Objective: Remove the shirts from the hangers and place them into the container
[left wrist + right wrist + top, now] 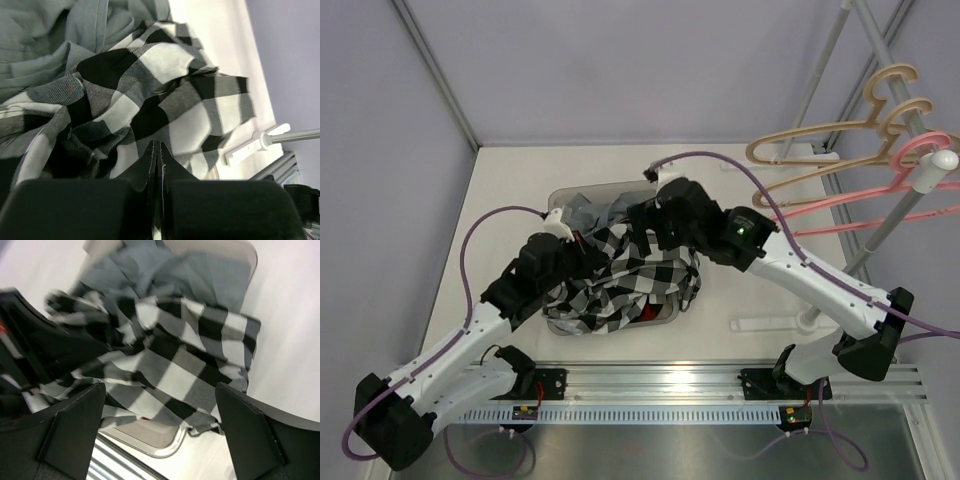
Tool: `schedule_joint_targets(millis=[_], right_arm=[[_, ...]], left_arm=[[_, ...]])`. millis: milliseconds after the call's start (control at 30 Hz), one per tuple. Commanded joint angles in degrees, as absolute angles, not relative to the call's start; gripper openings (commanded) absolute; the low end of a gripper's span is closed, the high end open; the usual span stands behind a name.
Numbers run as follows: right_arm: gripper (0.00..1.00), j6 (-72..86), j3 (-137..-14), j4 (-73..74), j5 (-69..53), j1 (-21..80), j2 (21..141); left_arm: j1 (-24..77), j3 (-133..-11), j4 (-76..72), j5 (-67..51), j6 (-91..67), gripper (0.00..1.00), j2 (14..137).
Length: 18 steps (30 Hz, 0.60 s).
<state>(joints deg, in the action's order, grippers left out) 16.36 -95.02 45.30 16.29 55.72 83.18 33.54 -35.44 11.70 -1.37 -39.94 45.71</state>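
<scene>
The container (558, 198) sits mid-table, heaped with shirts. The black-and-white checked shirt (630, 280) lies on top and spills over the near right rim. Behind it lies the grey shirt (585, 210). A sliver of red cloth (645, 313) peeks out underneath. My left gripper (156, 143) is shut, its tips against the checked shirt (165, 100), with no cloth seen between the jaws. My right gripper (160, 386) stands open above the checked shirt (190, 365), holding nothing. Two tan hangers (820, 135) and a pink hanger (880, 190) hang bare at the right.
The grey rack pole (900, 215) slants up at the right, its white foot (770, 323) on the table near the right arm's base. Both arms reach over the bin from either side. A metal rail (720, 385) runs along the near edge.
</scene>
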Motion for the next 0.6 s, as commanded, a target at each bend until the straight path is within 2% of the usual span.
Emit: schedule_joint_targets(millis=[0,233,567], right_arm=[[0.99,19.68,-83.28,38.34,19.43,54.41,79.82],[0.99,21.62,-71.38,32.44,18.64,52.56,79.36],[0.97,22.41,-64.69,26.02,17.84,49.75,85.78]], left_arm=[[33.22,-34.98,1.06,-3.52,-41.48,0.0,51.31],[27.87,-32.97,-5.61,-8.42,-46.31,0.0,62.4],[25.93,-28.3,-4.49,-8.62,-46.06,0.0,58.1]])
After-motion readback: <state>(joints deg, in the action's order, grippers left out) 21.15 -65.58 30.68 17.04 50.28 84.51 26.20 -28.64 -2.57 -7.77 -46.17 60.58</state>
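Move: Below the open right hand, the checked shirt's right end hangs over the container's rim, about 22 cm down, 5 cm to the hand's right and 2 cm back. The grey shirt lies 10 cm ahead and 8 cm left, and the red shirt 11 cm back and 1 cm left. From the shut left hand, the checked shirt's upper fold is some 4 cm ahead, 2 cm right and 10 cm down; the grey shirt is 11 cm straight ahead. Dropping about 17 cm with its fingers still wide open, the right hand comes down towards the checked shirt's right end, veering some 4 cm right as its fingers tip about 10 degrees further down. The left hand, kept shut, pushes forward and down some 8 cm towards the upper fold, also tipping down about 10 degrees, and ends with its fingertips against the cloth. ##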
